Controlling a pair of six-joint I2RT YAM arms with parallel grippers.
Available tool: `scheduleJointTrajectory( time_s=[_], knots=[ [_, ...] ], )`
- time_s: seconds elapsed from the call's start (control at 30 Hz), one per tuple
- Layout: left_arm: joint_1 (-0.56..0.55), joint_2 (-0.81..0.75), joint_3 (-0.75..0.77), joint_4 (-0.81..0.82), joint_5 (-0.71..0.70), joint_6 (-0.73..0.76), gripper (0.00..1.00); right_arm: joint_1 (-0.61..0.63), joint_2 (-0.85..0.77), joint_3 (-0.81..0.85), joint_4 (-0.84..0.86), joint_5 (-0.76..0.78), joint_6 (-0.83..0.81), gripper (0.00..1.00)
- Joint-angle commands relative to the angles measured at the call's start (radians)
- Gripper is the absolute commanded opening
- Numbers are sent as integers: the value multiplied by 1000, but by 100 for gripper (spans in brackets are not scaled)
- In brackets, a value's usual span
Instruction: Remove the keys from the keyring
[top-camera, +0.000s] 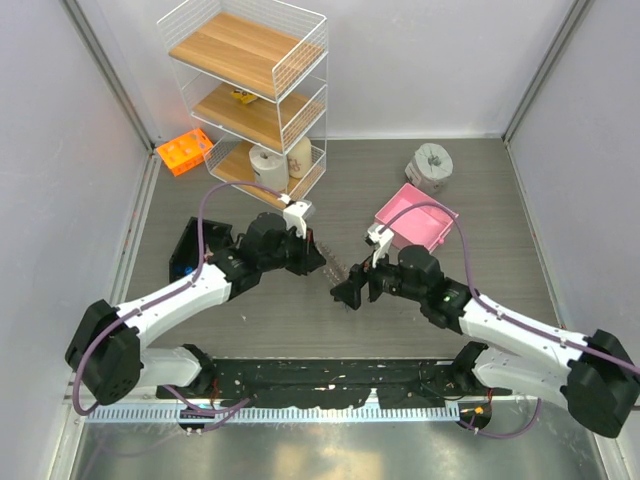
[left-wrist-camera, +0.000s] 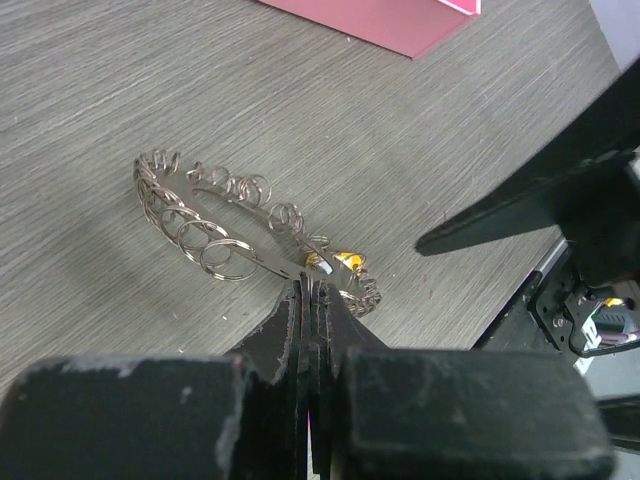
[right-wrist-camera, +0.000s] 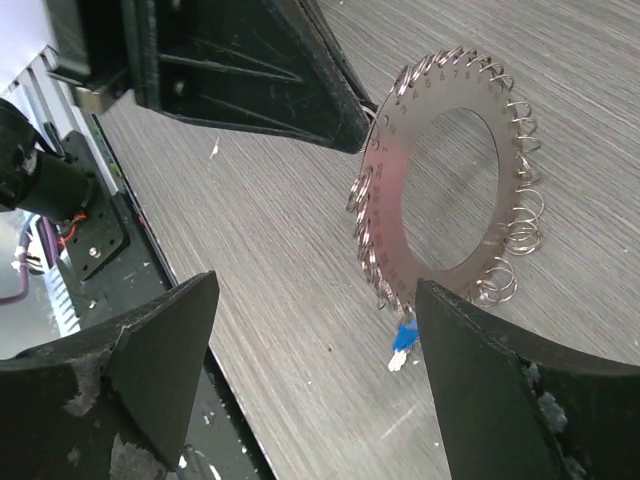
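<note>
The keyring (right-wrist-camera: 385, 195) is a flat silvery disc with a big hole and small wire loops all round its edge. It is held up off the table. My left gripper (left-wrist-camera: 308, 284) is shut on its rim; it shows as a black wedge (right-wrist-camera: 250, 70) in the right wrist view. A yellow-headed key (left-wrist-camera: 346, 262) hangs just beyond the left fingertips. A blue-headed key (right-wrist-camera: 403, 338) dangles from the ring's lower edge, close to my right gripper's right finger (right-wrist-camera: 500, 390). My right gripper (right-wrist-camera: 315, 290) is open wide. From above, the keyring (top-camera: 337, 267) sits between the left gripper (top-camera: 320, 257) and the right gripper (top-camera: 345, 293).
A pink box (top-camera: 417, 220) stands just behind the right arm, with a grey tape roll (top-camera: 432, 165) further back. A white wire shelf (top-camera: 250, 90) and an orange rack (top-camera: 184, 151) are at the back left. A black box (top-camera: 188, 252) lies beside the left arm.
</note>
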Motion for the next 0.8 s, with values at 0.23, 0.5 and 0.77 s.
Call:
scheduleJointTrajectory(
  time_s=[0.23, 0.5, 0.77],
  knots=[
    [-5, -56, 39, 3, 27, 48, 0, 11, 254, 163, 76, -18, -194, 79],
    [-5, -45, 73, -13, 36, 59, 0, 45, 317, 166, 127, 3, -199, 59],
    [-5, -38, 131, -25, 56, 50, 0, 80, 322, 168, 104, 92, -196, 24]
  ],
)
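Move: The keyring already hangs in the shut left fingers. The wire loops at its lower edge, where the keys hang, lie about 3 cm ahead of the right hand, 4 cm to its left and 4 cm lower; from the left hand they are some 2 cm back, 2 cm right and 5 cm below. The keyring's middle is roughly 5 cm ahead and 4 cm left of the right hand, 1 cm lower. The pink box stands about 20 cm ahead, 14 cm right, 9 cm down. The loops on the keyring's lower edge are what the open right hand goes for: it sinks and slides left about 4 cm each, with some 2 cm forward early on, rolling about 10 degrees. It eases up beside the left fingertips while its fingers close to a third open around the hanging loops. The left hand keeps its pinch on the rim and, late on, lifts about 2 cm. ##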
